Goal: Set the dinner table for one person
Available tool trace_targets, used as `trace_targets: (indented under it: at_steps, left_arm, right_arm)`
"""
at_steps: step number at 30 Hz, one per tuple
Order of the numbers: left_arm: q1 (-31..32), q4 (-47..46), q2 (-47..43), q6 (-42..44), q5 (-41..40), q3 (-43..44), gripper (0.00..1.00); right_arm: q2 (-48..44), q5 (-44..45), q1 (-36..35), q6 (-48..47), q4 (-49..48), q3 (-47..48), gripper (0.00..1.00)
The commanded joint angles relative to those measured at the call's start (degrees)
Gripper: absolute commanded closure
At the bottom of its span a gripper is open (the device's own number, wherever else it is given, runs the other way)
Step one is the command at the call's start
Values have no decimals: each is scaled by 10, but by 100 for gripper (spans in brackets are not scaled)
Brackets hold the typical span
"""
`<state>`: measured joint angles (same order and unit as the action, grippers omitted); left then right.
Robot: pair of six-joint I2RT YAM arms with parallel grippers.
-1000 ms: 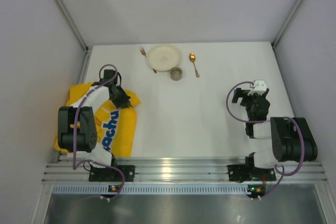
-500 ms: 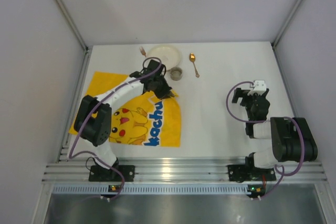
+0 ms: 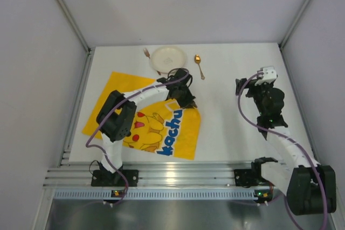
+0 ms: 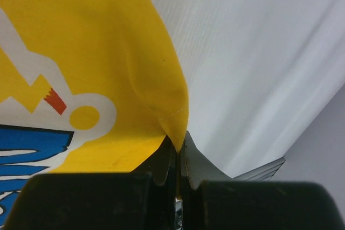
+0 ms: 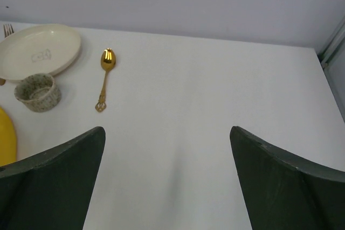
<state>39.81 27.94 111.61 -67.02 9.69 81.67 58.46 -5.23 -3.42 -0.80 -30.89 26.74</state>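
The white dinner table (image 3: 232,127) carries a yellow cartoon-printed placemat (image 3: 145,117), spread flat at the left-centre. My left gripper (image 3: 188,100) is shut on the placemat's far right corner; in the left wrist view the jaws (image 4: 178,152) pinch the yellow cloth (image 4: 81,52). My right gripper (image 3: 253,85) is open and empty over the right side of the table, its fingers (image 5: 64,165) wide apart above bare tabletop (image 5: 215,90).
At the far edge lie a cream plate (image 3: 168,58), a fork (image 3: 146,53) on its left and a gold spoon (image 3: 199,65) on its right. The right wrist view shows the plate (image 5: 38,49), spoon (image 5: 105,76) and a small speckled cup (image 5: 36,92).
My left gripper has dragged the placemat from a bunched heap at the left edge rightward, spreading it flat. My right arm has reached farther out over the table.
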Motion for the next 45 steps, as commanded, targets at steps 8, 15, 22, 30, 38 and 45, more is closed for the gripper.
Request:
trace_targets:
  at_steps: [8, 15, 22, 30, 38, 45]
  left_arm:
    - [21, -98, 49, -90, 39, 97, 34]
    - [13, -46, -79, -26, -31, 46, 2]
    - [-37, 149, -217, 95, -188, -67, 2]
    - [-70, 156, -278, 143, -171, -261, 3]
    - [-71, 145, -372, 125, -173, -349, 4]
    - [-71, 159, -401, 142, -197, -345, 4]
  right_arm:
    - [-99, 3, -53, 41, 185, 37, 0]
    - [-191, -27, -75, -14, 228, 21, 0]
    - [-184, 40, -97, 224, 297, 60, 0]
    - [152, 36, -93, 273, 527, 215, 0]
    - [266, 66, -97, 246, 608, 349, 0]
    - [324, -135, -99, 277, 592, 333, 0]
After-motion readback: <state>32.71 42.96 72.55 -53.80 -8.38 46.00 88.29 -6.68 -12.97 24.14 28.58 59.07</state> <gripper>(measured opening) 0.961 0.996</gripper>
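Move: The left hand still pinches the yellow cloth's far right corner; its landing spot is about 2 cm ahead, 5 cm to the right and 5 cm down. From that hand the bowl is some 19 cm ahead and 7 cm left, the spoon 26 cm ahead and 2 cm right, the cloth's middle 4 cm back and 22 cm left. From the right hand the cloth corner is about 21 cm left, 5 cm back and 15 cm down. The left hand draws the pinched corner about 5 cm farther right and slightly forward, opens wide to let it go, rises some 12 cm, then swings back left over the cloth and sinks, ending open above its near left part, about 21 cm left and 11 cm back from where it began. Meanwhile the right hand, staying open, first backs off and rises a little, then drops about 17 cm while easing forward and tips some 60 degrees from level to face down, ending about 8 cm farther left and close to the right of the released corner. ##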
